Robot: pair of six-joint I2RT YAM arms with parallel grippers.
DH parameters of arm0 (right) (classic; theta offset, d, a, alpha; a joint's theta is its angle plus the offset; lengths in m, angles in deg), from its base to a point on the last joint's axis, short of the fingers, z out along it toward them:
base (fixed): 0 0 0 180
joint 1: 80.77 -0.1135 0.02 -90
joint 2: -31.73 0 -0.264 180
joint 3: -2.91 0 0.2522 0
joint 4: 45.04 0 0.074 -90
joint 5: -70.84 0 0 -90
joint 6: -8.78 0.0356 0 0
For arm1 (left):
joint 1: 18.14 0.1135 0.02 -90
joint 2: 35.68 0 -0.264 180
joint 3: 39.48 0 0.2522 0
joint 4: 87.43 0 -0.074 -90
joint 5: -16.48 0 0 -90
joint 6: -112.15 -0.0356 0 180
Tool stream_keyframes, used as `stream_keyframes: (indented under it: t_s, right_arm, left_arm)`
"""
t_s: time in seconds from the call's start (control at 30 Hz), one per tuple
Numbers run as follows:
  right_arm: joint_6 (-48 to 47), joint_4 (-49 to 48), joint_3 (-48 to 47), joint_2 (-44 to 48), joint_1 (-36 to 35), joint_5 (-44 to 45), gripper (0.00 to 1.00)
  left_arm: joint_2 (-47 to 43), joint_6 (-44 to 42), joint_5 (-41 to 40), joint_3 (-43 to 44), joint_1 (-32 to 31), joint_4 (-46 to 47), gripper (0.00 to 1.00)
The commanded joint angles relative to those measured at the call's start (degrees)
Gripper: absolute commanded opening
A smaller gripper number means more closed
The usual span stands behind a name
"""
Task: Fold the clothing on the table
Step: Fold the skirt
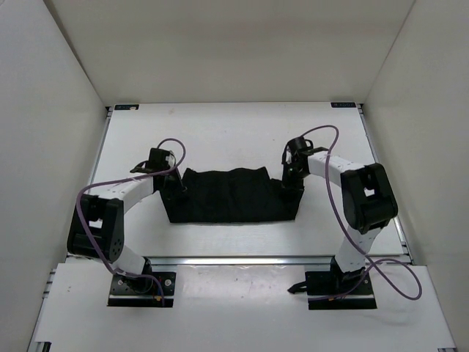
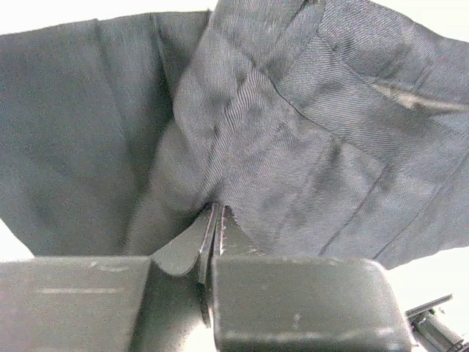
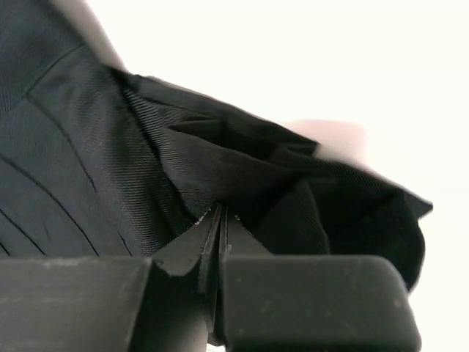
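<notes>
The clothing (image 1: 231, 196), black and pleated, lies across the middle of the white table (image 1: 234, 128) as a wide band, its far edge lifted at both ends. At its left end, my left gripper (image 1: 174, 183) pinches the fabric. In the left wrist view the gripper (image 2: 215, 209) has its jaws almost together, and the cloth (image 2: 293, 147) rises from their tips. My right gripper (image 1: 292, 183) holds the right end. In the right wrist view that gripper (image 3: 222, 211) is shut, with bunched folds of the clothing (image 3: 88, 161) caught at its tips.
White walls enclose the table on the left, right and back. Metal rails run along the table's edges, with the near rail (image 1: 234, 260) just in front of the garment. Both arm bases (image 1: 143, 287) are bolted below that rail.
</notes>
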Motion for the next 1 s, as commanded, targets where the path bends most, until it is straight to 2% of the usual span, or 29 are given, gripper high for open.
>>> stream_keyframes:
  t_s: [0.0, 0.1, 0.23, 0.47, 0.53, 0.57, 0.63, 0.67, 0.7, 0.73, 0.77, 0.97]
  right_arm:
    - [-3.34, -0.28, -4.91, -3.73, 3.51, 5.34, 0.0]
    - [-5.8, 0.16, -9.75, -7.41, 5.27, 5.95, 0.0]
    - [-8.44, 1.56, -15.82, -11.46, 8.79, 5.52, 0.0]
    - [-11.43, 4.98, -25.32, -10.6, 12.48, 2.88, 0.02]
    - [-11.79, 5.26, -26.9, -9.02, 12.48, 1.3, 0.16]
    - [-12.05, 5.34, -26.91, -7.53, 12.66, 0.16, 0.28]
    - [-11.88, 4.91, -25.08, -4.64, 12.57, -1.24, 0.52]
    - [-10.92, 4.3, -23.15, -2.44, 12.48, -1.69, 0.59]
    - [-10.82, 3.16, -22.0, -1.38, 11.96, -1.26, 0.73]
    - [-9.95, 2.71, -18.59, 0.81, 11.87, -1.34, 0.85]
    - [-8.81, 1.49, -15.69, 2.4, 12.21, -1.43, 0.87]
    - [-5.9, -2.91, 0.57, 10.05, 12.66, -3.45, 0.94]
  left_arm:
    - [0.97, -0.9, 0.87, 2.34, 0.46, 0.76, 0.09]
    - [4.91, -1.69, -0.88, 3.66, -1.03, 1.64, 0.08]
    - [10.37, -2.3, 1.39, 6.73, -1.56, 2.87, 0.07]
    - [19.95, -5.99, 4.37, 19.37, -2.62, 0.51, 0.11]
    - [21.71, -7.13, 4.04, 22.8, -3.14, -1.68, 0.13]
    - [21.2, -7.66, 3.08, 24.3, -3.49, -2.39, 0.16]
    - [19.27, -9.15, 2.02, 25.2, -3.59, -2.49, 0.25]
    - [18.73, -9.42, 1.58, 25.11, -3.41, -2.31, 0.45]
    - [16.81, -9.86, 1.4, 24.67, -2.97, -1.09, 0.71]
    - [15.14, -9.95, 0.96, 23.37, -2.62, -0.65, 0.88]
    - [13.12, -10.12, 0.61, 23.18, -2.27, -0.03, 0.98]
    - [7.92, -10.47, -4.48, 18.96, -1.21, -0.81, 0.99]
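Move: The skirt lies crosswise between the hands, already pinched near both ends. Its middle is some 17 cm right of the left hand and 1 cm back, and about 21 cm left of the right hand and 3 cm back, both a couple of centimetres down. Its near left corner sits roughly 10 cm back and 4 cm left of the left hand; its near right corner about 11 cm back and 1 cm right of the right hand. The skirt, still pinched at both ends, is drawn forward and somewhat right onto the clear table, the left hand first sinking 2 cm, then travelling about 9 cm forward, the right hand some 13 cm, faster. Both open wide, let go and rise clear; the right also pulls back about 6 cm over the cloth, its fingers tipping outward some 15 degrees. ##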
